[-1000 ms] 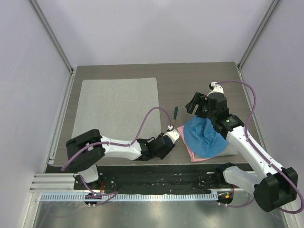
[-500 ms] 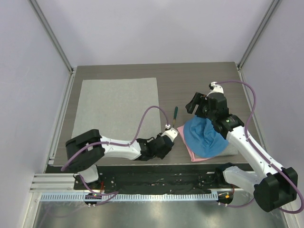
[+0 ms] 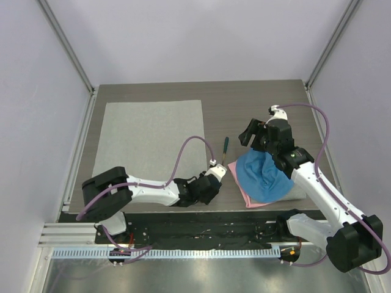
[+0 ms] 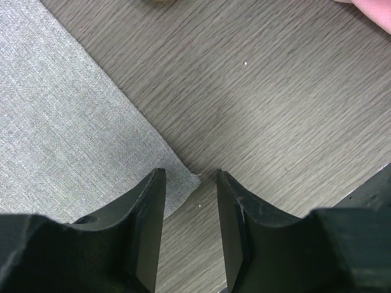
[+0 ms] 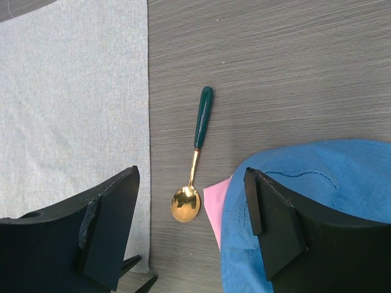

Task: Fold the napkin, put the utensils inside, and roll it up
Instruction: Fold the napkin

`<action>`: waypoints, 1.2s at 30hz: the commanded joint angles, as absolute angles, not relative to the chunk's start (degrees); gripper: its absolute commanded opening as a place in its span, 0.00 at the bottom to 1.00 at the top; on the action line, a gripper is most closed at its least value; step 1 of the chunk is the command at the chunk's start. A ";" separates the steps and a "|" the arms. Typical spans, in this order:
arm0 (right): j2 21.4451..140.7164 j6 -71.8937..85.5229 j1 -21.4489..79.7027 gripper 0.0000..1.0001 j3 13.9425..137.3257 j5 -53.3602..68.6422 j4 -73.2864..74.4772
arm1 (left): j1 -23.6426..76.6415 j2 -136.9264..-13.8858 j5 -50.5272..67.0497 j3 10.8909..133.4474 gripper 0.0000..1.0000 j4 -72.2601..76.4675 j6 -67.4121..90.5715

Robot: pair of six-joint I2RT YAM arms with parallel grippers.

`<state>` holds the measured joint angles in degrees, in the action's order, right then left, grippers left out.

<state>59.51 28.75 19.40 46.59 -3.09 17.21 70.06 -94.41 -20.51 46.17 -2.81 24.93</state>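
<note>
The napkin (image 3: pixel 149 140) lies flat on the left of the table, a light grey cloth. Its near right corner (image 4: pixel 186 180) shows just below the gap of my left gripper (image 4: pixel 189 174), which is partly open and holds nothing. In the top view the left gripper (image 3: pixel 206 181) hangs low over that corner. The spoon (image 3: pixel 225 149), with a dark green handle (image 5: pixel 203 116) and a gold bowl (image 5: pixel 186 204), rests on bare wood between the napkin and the cloths. My right gripper (image 3: pixel 249 133) hovers wide open above the spoon, touching nothing.
A blue cloth (image 3: pixel 263 177) lies crumpled on a pink cloth (image 3: pixel 241 186) at the near right, under the right arm. The pink cloth's corner (image 5: pixel 215 201) sits close to the spoon's bowl. Metal frame posts stand at the table's back corners.
My left gripper has shifted slightly left, over the napkin's near right corner. The right arm, spoon and cloths have not moved.
</note>
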 commanded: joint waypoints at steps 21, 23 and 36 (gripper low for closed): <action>59.85 26.63 19.42 0.78 48.25 -4.48 16.52 | 47.39 -78.67 -10.55 45.52 0.00 -7.64 24.44; 60.90 26.54 19.51 0.78 48.69 -4.83 16.44 | 44.14 -76.73 -8.98 45.70 0.00 -7.65 23.65; 70.21 26.10 19.51 0.78 51.06 -2.46 12.31 | 17.24 -87.61 -7.91 53.33 0.00 -5.98 19.78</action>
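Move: The near right corner of the napkin lies right between the left gripper's parted fingers, about 1 cm below the hand point. From the left hand the spoon's middle is some 17 cm ahead and 7 cm to the right, and the blue cloth about 9 cm ahead and 23 cm to the right, both roughly 1 cm below. From the right hand the napkin corner lies about 15 cm back, 18 cm to the left and 17 cm below. Close the left gripper on the napkin's near right corner and pinch it. Then lift the corner and carry it diagonally forward and left over the napkin, about 25 cm in all, rising some 8 cm and easing down slightly at the end, while the hand turns about 30 degrees counter-clockwise. Late on, lower the open, empty right gripper about 3 cm. ##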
